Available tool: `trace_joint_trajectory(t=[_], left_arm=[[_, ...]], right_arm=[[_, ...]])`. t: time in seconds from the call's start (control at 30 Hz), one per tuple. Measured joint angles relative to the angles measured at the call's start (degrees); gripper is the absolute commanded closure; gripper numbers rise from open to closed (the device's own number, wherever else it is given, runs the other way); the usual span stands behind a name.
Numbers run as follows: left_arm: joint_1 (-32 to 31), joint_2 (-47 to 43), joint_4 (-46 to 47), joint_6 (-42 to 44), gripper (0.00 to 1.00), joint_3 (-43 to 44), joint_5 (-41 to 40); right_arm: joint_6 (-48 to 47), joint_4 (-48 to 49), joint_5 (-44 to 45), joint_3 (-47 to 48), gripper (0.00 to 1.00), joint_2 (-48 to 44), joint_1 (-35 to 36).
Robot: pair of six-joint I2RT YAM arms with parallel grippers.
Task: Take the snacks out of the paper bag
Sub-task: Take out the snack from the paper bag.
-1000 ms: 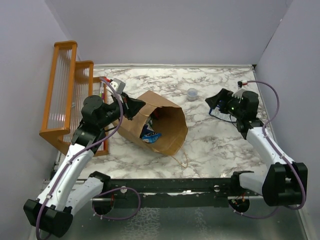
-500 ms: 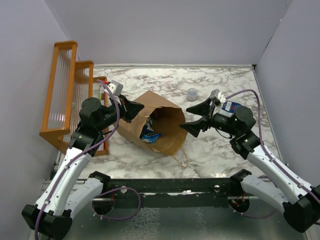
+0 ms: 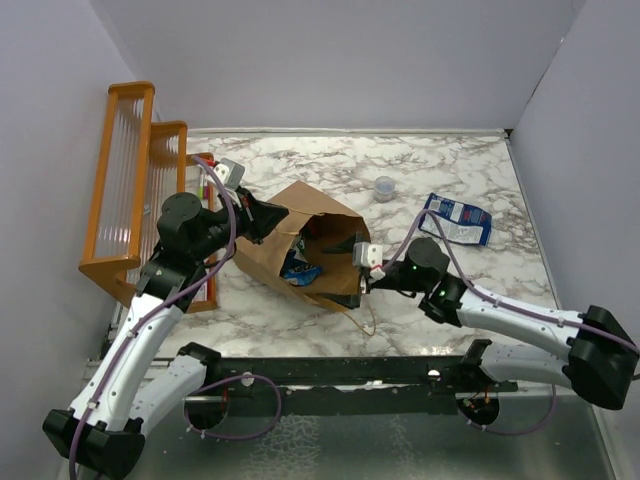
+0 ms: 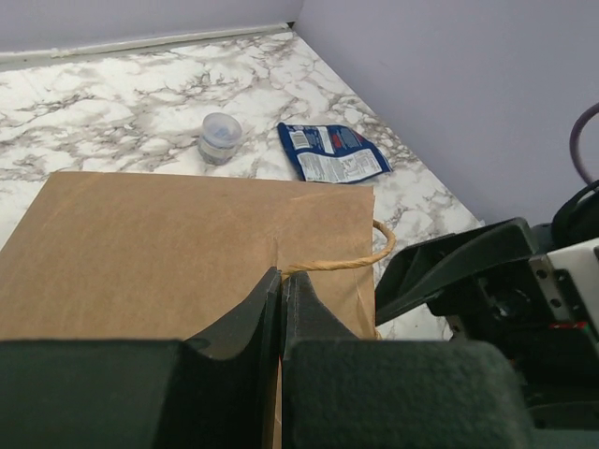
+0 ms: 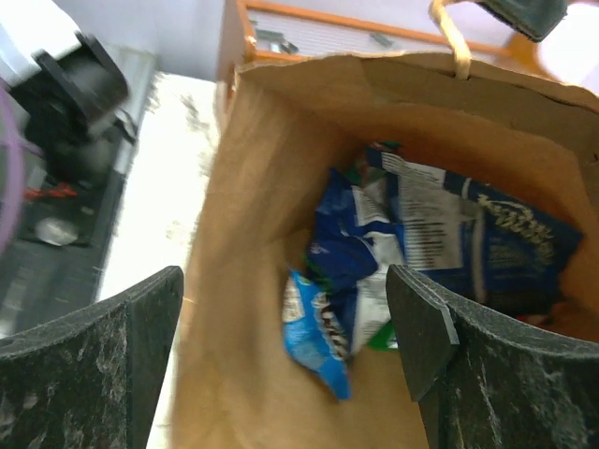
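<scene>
The brown paper bag (image 3: 315, 215) lies on its side with its mouth toward the right arm. My left gripper (image 3: 272, 214) is shut on the bag's twisted handle, fingertips (image 4: 271, 285) pressed together around it. My right gripper (image 3: 338, 265) stands open at the bag's mouth with nothing between its fingers. In the right wrist view, blue and green snacks (image 5: 374, 234) lie crumpled deep inside the bag (image 5: 253, 168), just past the open gripper (image 5: 285, 323). One blue snack packet (image 3: 455, 218) lies flat on the table at the back right, also visible from the left wrist (image 4: 332, 152).
A small clear plastic cup (image 3: 384, 187) stands behind the bag on the marble table (image 3: 450, 160). An orange wooden rack (image 3: 135, 190) fills the left side next to the left arm. Walls close in the table on three sides.
The right arm swung from the back right, leaving the blue packet on the table, over to the bag's mouth. Its gripper stayed open. The left gripper kept its hold on the bag.
</scene>
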Motion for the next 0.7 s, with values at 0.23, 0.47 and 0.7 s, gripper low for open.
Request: trace_joint_trajectory(t=[0.23,0.47,0.7], left_arm=[[0.00,0.61,-1.86,-0.07,1.00,2.69,-0.02],[0.00,0.44,-1.99,-0.68,1.00,2.86,0.00],[0.00,0.17,-1.62,-1.64,1.00,1.97,0.04]], right_arm=[[-26.14,8.74,3.45,-2.12,0.13,8.94,0.35],[-51.87,10.58,7.23,-0.83,0.14,15.58,0.35],[-65.64,10.23,8.70,7.37,0.17,21.33,0.35]])
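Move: The right hand is at the mouth of the tilted paper bag. The dark-blue snack lies inside, about 12 cm to its left, 8 cm ahead and 6 cm lower. A light-blue pack lies some 10 cm left, roughly 1 cm ahead and 6 cm below the hand; the clear cup stands about 19 cm ahead, 11 cm right and 8 cm lower. From the left hand, the dark-blue snack is some 6 cm back, 1 cm right and 15 cm below. Forward by about 10 cm and somewhat left, the right hand pushes deeper into the bag towards the dark-blue snack, dipping nearly 5 cm on the way and then climbing most of that back. Meanwhile it rolls about its fingers by some 65 degrees, the forward finger swinging up over the other, and tips its fingertips slightly down, fingers still wide open. The left hand keeps its pinch on the rope handle. ##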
